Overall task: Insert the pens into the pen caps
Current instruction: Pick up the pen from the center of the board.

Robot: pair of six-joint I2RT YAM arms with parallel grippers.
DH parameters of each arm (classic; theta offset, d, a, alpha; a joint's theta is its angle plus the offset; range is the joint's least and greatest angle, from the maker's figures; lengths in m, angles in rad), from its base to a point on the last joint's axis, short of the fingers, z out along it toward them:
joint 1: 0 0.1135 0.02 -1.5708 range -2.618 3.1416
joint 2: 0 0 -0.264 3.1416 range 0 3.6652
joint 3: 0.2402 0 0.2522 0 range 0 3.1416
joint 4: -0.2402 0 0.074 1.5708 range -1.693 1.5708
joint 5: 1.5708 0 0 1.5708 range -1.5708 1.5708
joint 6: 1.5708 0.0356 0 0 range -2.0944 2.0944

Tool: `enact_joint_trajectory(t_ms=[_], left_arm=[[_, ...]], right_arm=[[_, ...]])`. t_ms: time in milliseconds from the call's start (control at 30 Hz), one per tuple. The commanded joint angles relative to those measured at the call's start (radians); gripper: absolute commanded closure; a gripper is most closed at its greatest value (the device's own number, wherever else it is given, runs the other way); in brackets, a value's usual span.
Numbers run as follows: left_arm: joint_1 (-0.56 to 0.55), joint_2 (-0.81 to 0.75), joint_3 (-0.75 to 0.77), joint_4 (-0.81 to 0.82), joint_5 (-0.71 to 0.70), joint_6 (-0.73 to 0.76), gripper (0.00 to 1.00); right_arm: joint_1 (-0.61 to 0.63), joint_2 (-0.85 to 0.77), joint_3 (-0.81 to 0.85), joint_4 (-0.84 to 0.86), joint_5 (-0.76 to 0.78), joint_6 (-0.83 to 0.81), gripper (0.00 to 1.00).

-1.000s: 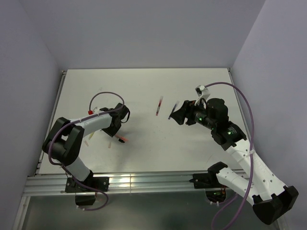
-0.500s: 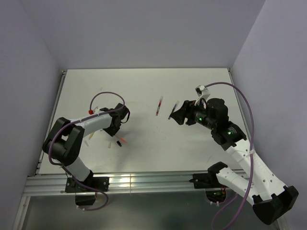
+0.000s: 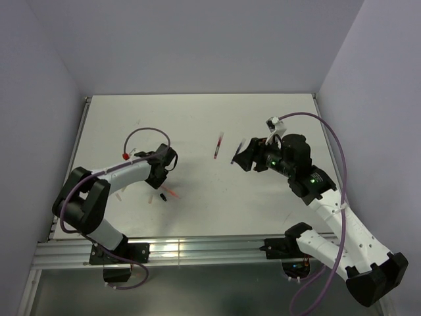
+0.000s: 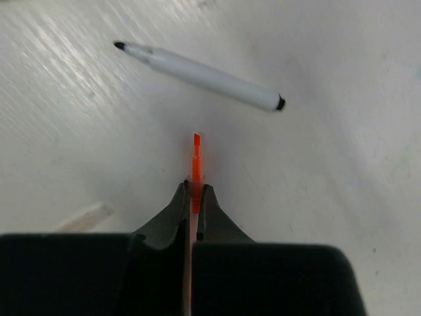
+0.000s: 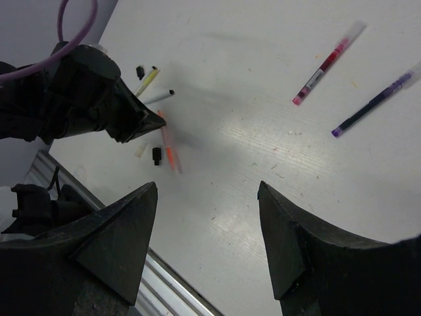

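Note:
My left gripper (image 4: 195, 191) is shut on the orange pen (image 4: 196, 150), whose tip pokes out past the fingertips just above the table. From above, the left gripper (image 3: 160, 179) sits at the table's near left with the orange pen (image 3: 168, 191) slanting out from it. A white pen with a black tip (image 4: 197, 76) lies beyond, and a clear pen cap (image 4: 85, 217) lies to the left. A black pen cap (image 5: 156, 155) rests beside the orange pen. My right gripper (image 5: 208, 187) hovers open and empty near a red pen (image 3: 218, 145) and a dark purple pen (image 3: 237, 153).
A yellow pen (image 5: 148, 80) and another black cap (image 5: 140, 71) lie behind the left gripper. The table's metal front rail (image 3: 197, 250) runs along the near edge. Purple cables loop over both arms.
The left gripper has shut on the orange pen, and the pen has swung to a slant. The left arm's elbow has dropped a little. The right arm has held still.

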State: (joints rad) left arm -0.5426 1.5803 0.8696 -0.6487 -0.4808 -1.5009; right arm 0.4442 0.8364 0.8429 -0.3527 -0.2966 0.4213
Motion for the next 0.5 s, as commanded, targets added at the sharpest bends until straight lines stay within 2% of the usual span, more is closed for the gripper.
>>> enact_joint_trajectory(t_ms=[0, 267, 467], left_arm=[[-0.031, -0.08, 0.051, 0.021, 0.062, 0.031, 1.0], [-0.056, -0.22, 0.103, 0.116, 0.074, 0.166, 1.0], [-0.169, -0.267, 0.189, 0.167, 0.019, 0.232, 1.0]], right_arm=[[-0.009, 0.016, 0.022, 0.017, -0.004, -0.019, 0.3], [0.008, 0.075, 0.025, 0.118, -0.14, 0.033, 0.3], [0.126, 0.174, 0.068, 0.175, -0.119, 0.037, 0.29]])
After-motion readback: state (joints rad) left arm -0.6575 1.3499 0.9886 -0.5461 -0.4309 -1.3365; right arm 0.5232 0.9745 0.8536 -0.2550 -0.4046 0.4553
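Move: The left hand already pinches the orange pen at board level; the open right gripper, its goal, is some 28 cm right, 3 cm back and 23 cm higher. From the left hand, the white pen is about 5 cm ahead and 4 cm left, the black cap 5 cm straight back. From the right hand, the orange pen's middle is about 26 cm left, level and 24 cm below, the red pen 18 cm ahead, 7 cm left. Keeping the orange pen pinched in its shut fingers, the left hand lifts it about 12 cm up from the board while swinging some 7 cm right and slightly forward towards the right gripper, its fingers tipping up and turning clockwise. The right hand, jaws still open, comes about 5 cm left to meet it, turning some 10 degrees counter-clockwise. ##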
